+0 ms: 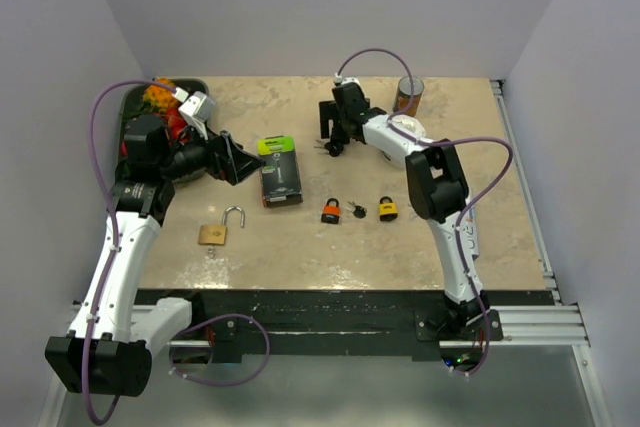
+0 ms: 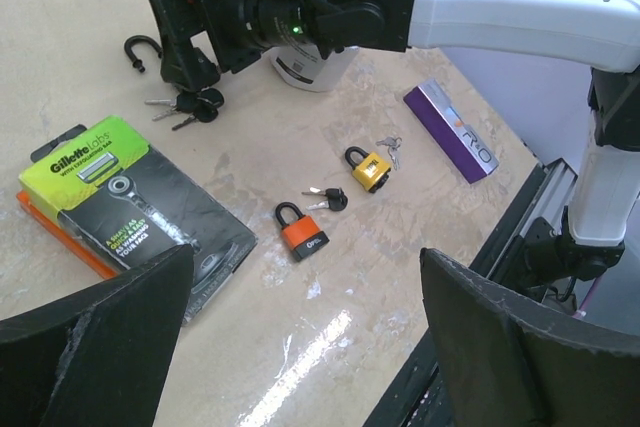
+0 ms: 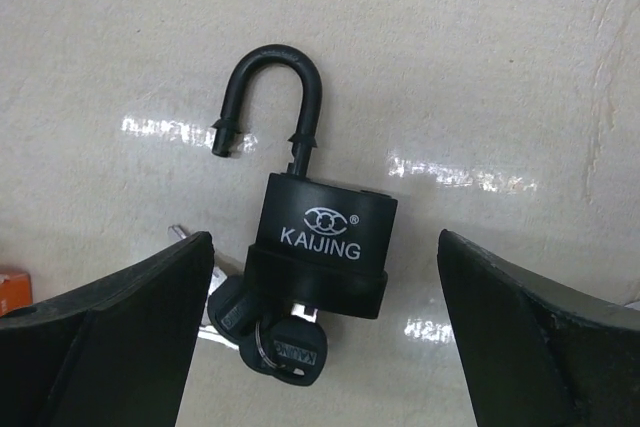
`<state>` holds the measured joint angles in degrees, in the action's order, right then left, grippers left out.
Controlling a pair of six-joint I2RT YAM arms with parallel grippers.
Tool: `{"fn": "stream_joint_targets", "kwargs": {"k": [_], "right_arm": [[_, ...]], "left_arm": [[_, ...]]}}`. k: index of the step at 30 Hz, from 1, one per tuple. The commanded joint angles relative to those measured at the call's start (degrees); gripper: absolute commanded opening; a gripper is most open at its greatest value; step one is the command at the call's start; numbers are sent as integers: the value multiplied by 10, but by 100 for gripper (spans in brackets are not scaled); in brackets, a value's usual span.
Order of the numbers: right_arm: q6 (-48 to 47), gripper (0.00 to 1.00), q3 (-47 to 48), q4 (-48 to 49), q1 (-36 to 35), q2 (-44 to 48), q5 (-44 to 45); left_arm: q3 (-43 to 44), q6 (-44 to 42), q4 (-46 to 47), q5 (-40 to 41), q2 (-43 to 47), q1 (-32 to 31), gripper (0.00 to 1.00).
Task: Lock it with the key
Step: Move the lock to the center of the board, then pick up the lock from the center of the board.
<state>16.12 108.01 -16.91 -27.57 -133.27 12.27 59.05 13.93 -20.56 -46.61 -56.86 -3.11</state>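
Note:
A black KAIJING padlock [image 3: 322, 209] lies flat on the table with its shackle [image 3: 275, 77] swung open. A black-headed key [image 3: 292, 349] sits in its keyhole, with a ring of spare keys [image 3: 232, 307] beside it. My right gripper [image 3: 325, 257] is open just above the lock, one finger on each side of the body and touching nothing. In the top view the right gripper [image 1: 333, 137] is at the back centre and mostly hides the lock. My left gripper [image 1: 240, 162] hovers open and empty above the table's left side.
A brass padlock [image 1: 218, 230] with an open shackle lies front left. An orange padlock [image 1: 330, 211], loose keys [image 1: 357, 211] and a yellow padlock [image 1: 387, 209] lie mid-table. Also here: a Gillette package [image 1: 280, 170], a can [image 1: 408, 95], a purple box [image 2: 452, 132] and a tray [image 1: 130, 112].

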Motion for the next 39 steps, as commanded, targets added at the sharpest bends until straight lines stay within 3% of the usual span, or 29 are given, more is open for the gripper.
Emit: {"fn": "stream_joint_targets", "kwargs": {"k": [1, 7, 11, 12, 15, 16, 18, 19, 27, 32, 39], "right_arm": [[22, 95, 34, -23, -11, -25, 72], [30, 88, 48, -34, -14, -57, 97], [30, 74, 61, -37, -13, -74, 108], [31, 62, 61, -37, -14, -73, 108], [22, 46, 52, -29, -14, -59, 107], [17, 32, 50, -27, -13, -54, 103], [-4, 16, 45, -18, -12, -33, 89], [-12, 0, 42, -14, -12, -24, 78], [-135, 0, -4, 42, 9, 104, -35], [-188, 0, -44, 51, 40, 209, -223], [-325, 0, -79, -26, 48, 323, -402]], "left_arm": [[15, 1, 17, 4, 10, 5, 99], [6, 0, 17, 13, 14, 5, 99], [8, -7, 9, 18, 16, 5, 99], [9, -11, 7, 18, 17, 5, 99], [12, -27, -2, 24, 17, 5, 99], [12, -31, -4, 25, 16, 5, 99], [12, -43, -6, 28, 12, 5, 99], [12, -46, -8, 29, 11, 5, 99], [21, -82, 3, 42, -18, 5, 99], [41, -115, 13, 10, -40, 5, 99], [86, -186, -26, -77, -79, 5, 99]]}}
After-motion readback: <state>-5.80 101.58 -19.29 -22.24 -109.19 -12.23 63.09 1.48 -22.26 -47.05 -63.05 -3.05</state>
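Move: The black lock's body lies flat between and just beneath the right gripper's open fingers, about 1 cm ahead and 3 cm below. From the right hand, the razor box stands some 16 cm left and 9 cm back, the white roll about 17 cm right and 1 cm back, and the orange lock roughly 21 cm back and 3 cm left. From the left hand, the black lock lies about 28 cm ahead, 19 cm right and 28 cm below. Lower the right gripper about 3 cm over the black lock, pinch its body between both pads, then lift it steeply to some 20 cm above the grasp height, drawing back about 5 cm. While rising, turn the wrist nearly 30 degrees counter-clockwise and tip the fingers up somewhat. Keep the left gripper open, easing it roughly 2 cm forward. ##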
